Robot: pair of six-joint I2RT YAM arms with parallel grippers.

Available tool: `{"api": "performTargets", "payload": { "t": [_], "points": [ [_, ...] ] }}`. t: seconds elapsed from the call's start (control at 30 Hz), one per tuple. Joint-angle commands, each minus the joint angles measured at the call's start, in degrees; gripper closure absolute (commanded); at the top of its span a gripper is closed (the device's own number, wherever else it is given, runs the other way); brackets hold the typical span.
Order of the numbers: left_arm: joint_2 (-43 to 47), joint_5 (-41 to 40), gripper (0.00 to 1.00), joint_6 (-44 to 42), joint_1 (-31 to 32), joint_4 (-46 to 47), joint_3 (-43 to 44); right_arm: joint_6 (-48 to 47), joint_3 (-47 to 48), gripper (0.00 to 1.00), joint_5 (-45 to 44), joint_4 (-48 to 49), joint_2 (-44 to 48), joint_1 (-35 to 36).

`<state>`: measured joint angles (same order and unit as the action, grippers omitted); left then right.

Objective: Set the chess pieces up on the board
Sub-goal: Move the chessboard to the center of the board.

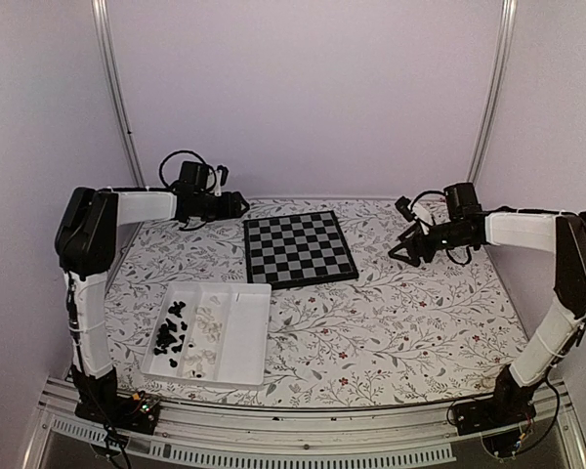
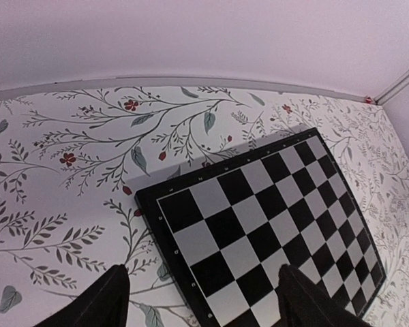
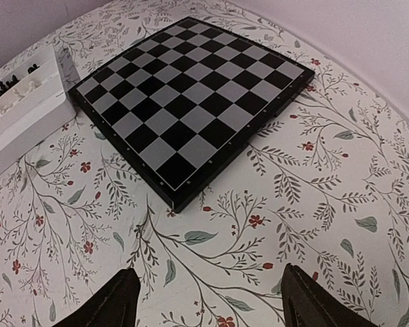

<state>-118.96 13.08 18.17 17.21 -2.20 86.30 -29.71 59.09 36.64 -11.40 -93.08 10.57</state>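
The board [image 1: 299, 249] lies flat at the table's middle back, bare of pieces; it also shows in the left wrist view [image 2: 273, 218] and the right wrist view [image 3: 191, 95]. The chess pieces [image 1: 171, 330], black and cream-white, lie inside the white tray [image 1: 246, 337] at the front left; a few show in the right wrist view [image 3: 13, 85]. My left gripper [image 1: 236, 205] hangs open above the board's far left corner [image 2: 204, 300]. My right gripper [image 1: 405, 252] stands open over the cloth to the right of the board [image 3: 211, 300], nothing between its fingers.
A floral tablecloth [image 1: 400, 313] covers the table. The white tray's end wall [image 3: 27, 112] stands just in front of the board's near left corner. Lilac walls and two metal posts [image 1: 117, 93] close the back. The arm bases sit on a rail at the near edge.
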Motion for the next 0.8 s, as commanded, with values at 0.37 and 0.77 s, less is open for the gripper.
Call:
{"api": "performTargets", "payload": {
  "t": [0.37, 0.77],
  "points": [
    [-13.24, -1.18, 0.23, 9.97, 2.41, -4.38, 8.27, -1.47, 10.33, 0.3, -5.03, -7.86, -16.83, 8.48],
    [-9.42, 1.01, 0.24, 13.39, 11.31, -3.05, 1.33, -3.36, 8.65, 0.26, -5.24, -8.72, -14.76, 7.65]
  ]
}}
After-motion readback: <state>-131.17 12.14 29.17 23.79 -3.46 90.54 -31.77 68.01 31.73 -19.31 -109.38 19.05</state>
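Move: The chessboard's middle lies about 14 cm to the right of the left hand and 5 cm back, some 11 cm below it. The piece tray is roughly 31 cm back from that hand and 3 cm to its left, equally far down. From the right hand the board's middle is about 22 cm left and 11 cm ahead, 12 cm down; its near right corner stands only some 9 cm left and 1 cm ahead. The chessboard is met at its left edge by the open left hand, which runs a little forward, sinks about 10 cm tipping further down, then swings some 5 cm right and a little back, pushing the board along. The open right hand goes 5 cm left while dropping 8 cm, then waits low just off the near right corner. ##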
